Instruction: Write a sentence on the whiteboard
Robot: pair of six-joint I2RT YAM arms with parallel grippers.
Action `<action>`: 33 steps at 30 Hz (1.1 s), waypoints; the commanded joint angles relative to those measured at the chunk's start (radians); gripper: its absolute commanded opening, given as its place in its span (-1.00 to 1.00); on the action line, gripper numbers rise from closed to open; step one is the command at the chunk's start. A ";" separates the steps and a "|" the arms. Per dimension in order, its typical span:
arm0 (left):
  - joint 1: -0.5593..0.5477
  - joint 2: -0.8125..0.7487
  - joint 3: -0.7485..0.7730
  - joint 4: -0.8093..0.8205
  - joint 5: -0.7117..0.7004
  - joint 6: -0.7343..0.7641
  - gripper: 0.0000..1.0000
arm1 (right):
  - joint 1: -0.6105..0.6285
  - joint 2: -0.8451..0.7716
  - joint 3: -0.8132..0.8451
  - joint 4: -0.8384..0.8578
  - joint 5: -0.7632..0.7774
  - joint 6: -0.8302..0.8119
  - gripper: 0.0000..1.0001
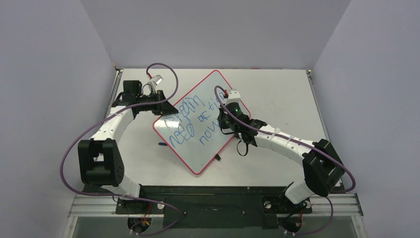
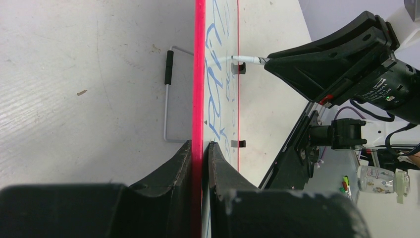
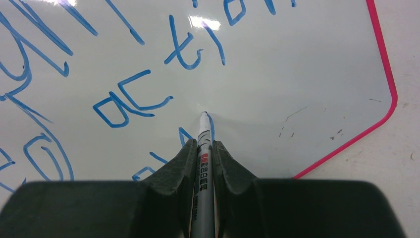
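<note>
The whiteboard [image 1: 200, 157], white with a red rim, lies turned like a diamond mid-table. Blue handwritten words of the sentence [image 1: 195, 121] run across it in three rows. My left gripper [image 1: 166, 110] is shut on the board's left edge; in the left wrist view its jaws [image 2: 200, 144] pinch the red rim [image 2: 199, 74]. My right gripper [image 1: 229, 124] hangs over the board's right half, shut on a grey marker [image 3: 203, 163]. The marker's tip touches the board just below the word "action" [image 3: 148, 74], at a fresh blue stroke. The left wrist view also shows the marker [image 2: 245, 59] meeting the surface.
A small blue cap [image 1: 162, 144] lies on the table left of the board. A wire stand [image 2: 168, 94] with a black grip sticks out from under the board. A black clip [image 1: 218, 158] sits at its lower right edge. Grey walls close in on three sides.
</note>
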 commanded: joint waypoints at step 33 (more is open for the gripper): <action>-0.027 -0.048 0.017 -0.016 -0.077 0.107 -0.28 | -0.007 -0.309 -0.073 -0.114 0.057 0.008 -1.00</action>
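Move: The right hand still holds the marker, its tip on the whiteboard at the end of the w of "now", about 3 cm ahead, 2 cm left and 2 cm below. The word "action" lies some 5 cm ahead and 4 cm left; the lower board clip is about 14 cm back, 1 cm left. The left fingers still pinch the board's upper-left edge; from them the w's end lies roughly 17 cm right, 3 cm back and lower. Lift the right hand's marker off the end of the w and carry it clear of the whiteboard: up some 7 cm while drawing back 3 cm and right 4 cm, then let it sink a little, grip kept. Late in that retreat, open the left fingers about a quarter of their range around the board's edge, easing that hand down about a centimetre. ##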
